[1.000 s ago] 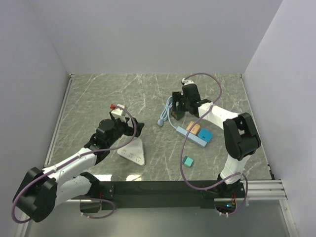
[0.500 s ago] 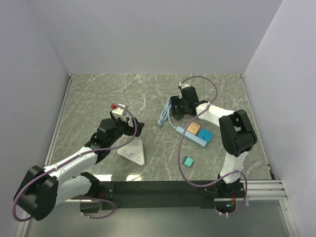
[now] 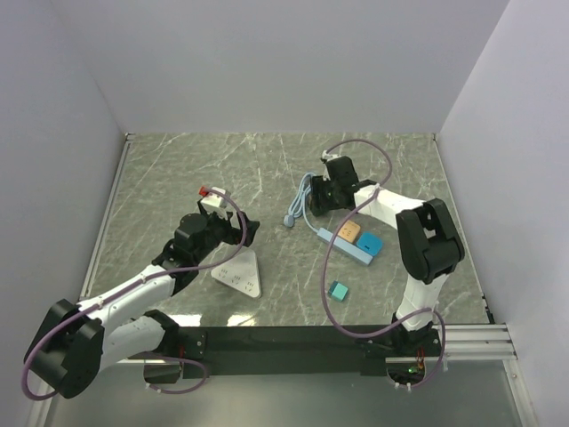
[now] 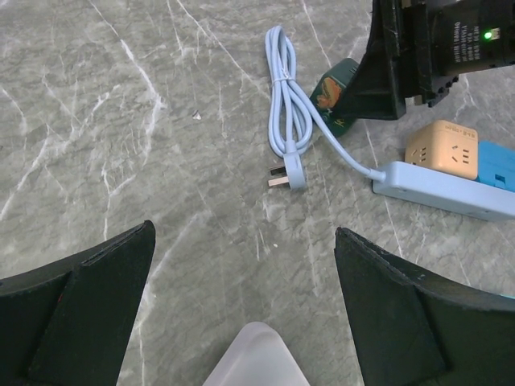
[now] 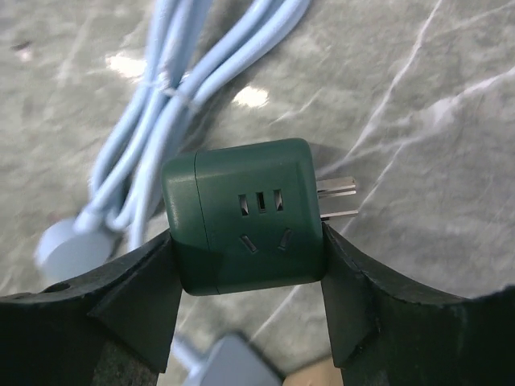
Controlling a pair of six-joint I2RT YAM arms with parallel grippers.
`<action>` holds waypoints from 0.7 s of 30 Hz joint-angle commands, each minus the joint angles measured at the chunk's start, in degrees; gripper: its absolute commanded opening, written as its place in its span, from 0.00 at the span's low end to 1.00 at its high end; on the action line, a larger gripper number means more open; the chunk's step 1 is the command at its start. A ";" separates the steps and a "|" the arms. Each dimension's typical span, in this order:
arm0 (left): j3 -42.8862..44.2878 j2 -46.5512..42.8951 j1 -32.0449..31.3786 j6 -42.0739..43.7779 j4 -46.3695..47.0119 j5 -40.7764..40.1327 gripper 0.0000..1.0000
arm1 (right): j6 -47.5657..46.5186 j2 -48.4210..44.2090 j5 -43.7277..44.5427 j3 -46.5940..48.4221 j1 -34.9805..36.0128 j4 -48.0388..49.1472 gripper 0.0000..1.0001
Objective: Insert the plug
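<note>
A dark green cube plug point(image 5: 241, 215) with two metal prongs pointing right sits between my right gripper's fingers; the right gripper point(image 5: 246, 241) is shut on it, low over the table beside the coiled light blue cable point(image 5: 173, 96). In the top view the right gripper point(image 3: 322, 197) is just left of the light blue power strip point(image 3: 351, 247), which holds an orange cube point(image 3: 348, 230) and a blue cube point(image 3: 371, 243). My left gripper point(image 3: 238, 242) is open and empty over the tip of a white triangular power strip point(image 3: 240, 274).
The cable's own plug point(image 3: 290, 221) lies on the marble left of the strip. A small teal cube point(image 3: 338, 291) lies near the front. The left wrist view shows the cable point(image 4: 283, 104), the green cube point(image 4: 331, 104) and the strip point(image 4: 447, 189).
My right gripper has turned and moved down to the green cube plug and just closed on it. The left arm has not moved.
</note>
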 commanded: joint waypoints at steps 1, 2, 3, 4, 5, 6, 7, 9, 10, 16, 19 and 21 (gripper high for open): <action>2.38 -1.95 0.20 1.08 1.82 0.38 0.99 | 1.18 -7.44 -4.07 2.08 -0.13 -2.07 0.12; 2.47 -2.65 0.20 1.43 2.09 1.87 0.99 | 1.45 -10.15 -7.13 1.82 -0.13 -2.25 0.09; 2.47 -2.92 0.20 1.61 2.44 2.75 0.99 | 2.15 -11.39 -8.90 1.73 -0.04 -2.69 0.07; 2.47 -3.36 0.20 1.79 2.79 3.80 1.00 | 2.42 -12.62 -10.40 1.73 -0.04 -3.04 0.05; 2.64 -3.88 0.20 2.05 3.14 4.69 0.99 | 2.59 -14.38 -11.98 1.99 -0.04 -3.39 0.00; 2.73 -4.24 0.20 2.40 3.41 7.13 0.99 | 2.68 -15.09 -16.08 2.25 -0.04 -3.92 0.00; 2.73 -4.50 0.20 2.75 3.76 8.29 0.99 | 2.68 -15.62 -17.95 2.51 0.04 -4.97 0.00; 2.91 -5.64 0.37 3.02 4.81 10.92 0.99 | 2.51 -17.11 -22.61 2.61 0.13 -5.33 0.00; 3.08 -5.99 0.37 3.10 4.99 14.15 0.99 | 2.59 -17.64 -27.94 2.08 0.31 -4.63 0.00; 4.58 -9.33 0.90 0.39 6.48 26.46 0.99 | -0.83 -20.89 -45.98 -1.17 2.94 -2.86 0.00; 4.93 -10.39 0.99 -1.64 7.28 30.87 0.99 | -1.45 -22.21 -51.35 -3.01 4.35 -0.33 0.00; 4.84 -11.01 0.99 -2.95 7.54 33.60 0.99 | -2.32 -22.22 -55.49 -3.63 5.75 -0.14 0.00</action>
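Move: The right hand already grips the green adapter; the open left gripper it goes to is roughly 19 cm left, 12 cm back and 10 cm higher. From the right hand the cable plug lies 7 cm left and 3 back, the orange adapter 8 cm right and 6 back. From the left hand the green adapter is about 12 cm ahead, 19 right and 10 below, with the white triangular strip 4 cm back, 2 left and 12 below. Right hand lifts the held green adapter some 15 cm, swinging back-left towards the open left gripper, itself rising. ##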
